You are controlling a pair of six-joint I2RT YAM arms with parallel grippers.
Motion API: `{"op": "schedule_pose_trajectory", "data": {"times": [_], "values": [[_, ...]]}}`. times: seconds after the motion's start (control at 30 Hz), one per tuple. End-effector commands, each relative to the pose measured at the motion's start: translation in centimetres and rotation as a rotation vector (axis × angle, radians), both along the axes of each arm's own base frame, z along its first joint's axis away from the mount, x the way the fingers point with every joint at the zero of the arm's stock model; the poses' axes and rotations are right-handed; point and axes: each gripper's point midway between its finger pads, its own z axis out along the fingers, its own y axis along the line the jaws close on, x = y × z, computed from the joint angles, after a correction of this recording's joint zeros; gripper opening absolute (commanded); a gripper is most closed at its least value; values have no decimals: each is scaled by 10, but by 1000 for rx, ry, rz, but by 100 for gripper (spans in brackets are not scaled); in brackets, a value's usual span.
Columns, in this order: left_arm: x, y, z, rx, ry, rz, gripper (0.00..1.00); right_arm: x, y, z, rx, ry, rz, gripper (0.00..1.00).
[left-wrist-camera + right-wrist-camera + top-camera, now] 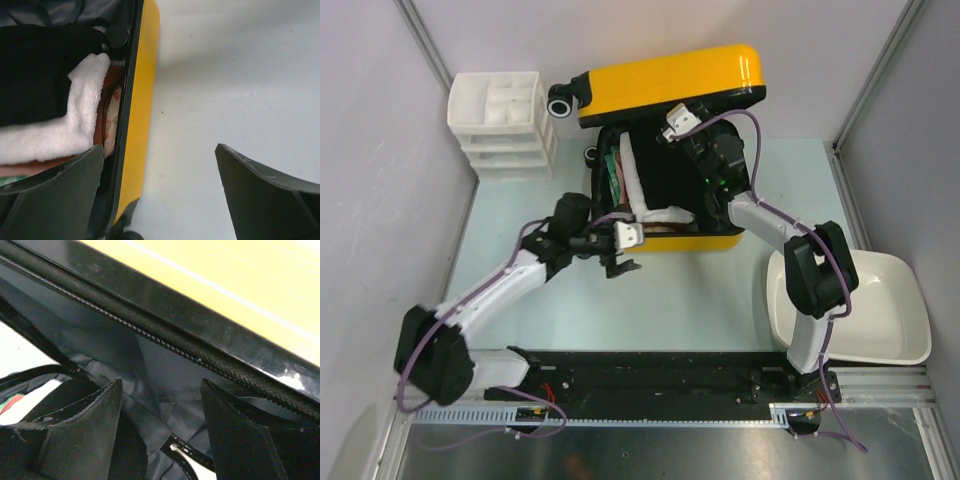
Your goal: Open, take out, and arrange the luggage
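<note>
The luggage (670,80) is a yellow hard-shell suitcase lying open, with its lid standing up at the back. The lower half holds a white fluffy cloth (640,195) and a black item (35,75). My left gripper (619,265) hangs open just outside the near left corner. In the left wrist view the left gripper (160,165) is spread wide over bare table beside the yellow shell wall (140,115), with the white fluffy cloth (75,120) inside. My right gripper (672,132) reaches inside by the lid. The right gripper (161,390) is open over the dark grey lining (150,365), below the zipper (165,342).
A white plastic drawer unit (500,120) stands at the back left, close to the suitcase wheel (560,100). A white tub (880,310) sits at the right, behind the right arm's base. Grey walls close in both sides. A black rail (660,375) runs along the near edge.
</note>
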Motion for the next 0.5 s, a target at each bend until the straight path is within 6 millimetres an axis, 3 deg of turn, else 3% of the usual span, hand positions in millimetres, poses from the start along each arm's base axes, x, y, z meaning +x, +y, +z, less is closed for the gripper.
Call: {"op": "schedule_pose_trajectory", "data": {"times": [0.0,0.03,0.1,0.17,0.2,0.27,0.37,0.47], "values": [[48,-42,37,-85,-141,55,96,10,-19,61,78,-144,-46,69],[54,-50,23,-65,-118,41,95,12,-20,63,79,-145,-49,69],[58,-63,23,-72,-111,-2,91,19,-20,59,69,-140,-56,69],[63,-73,1,-50,-62,-24,89,23,-21,67,69,-160,-65,69],[69,-81,-13,-28,-39,-30,85,29,-22,62,63,-155,-72,70],[74,-87,-26,-13,-12,-33,77,34,-26,71,65,-175,-95,69],[68,-95,-49,27,26,-87,63,46,-34,69,56,-167,-120,70],[49,-94,-77,99,82,-147,57,56,-44,65,45,-164,-151,70]]}}
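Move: The near rim of the case's lower half runs about 7 cm ahead of my left hand; the spot I want is some 9 cm to the right and 8 cm below. Past it, at about that height, lie the white cloth, 17 cm ahead and 4 cm right, and the black cloth, 22 cm ahead and 8 cm right. The free lip of the luggage lid is about 2 cm ahead of my right hand, not off to either side, and 4 cm above. I bring my left hand right and forward, dropping about 7 cm, mostly late on, towards the near rim, narrowing my wide-open fingers to a bit over half until they straddle it, one over the inside, one outside. Meanwhile my right hand, still under the lid, keeps pushing it open, about 4 cm forward and 3 cm up, fingers tipping up slightly. ##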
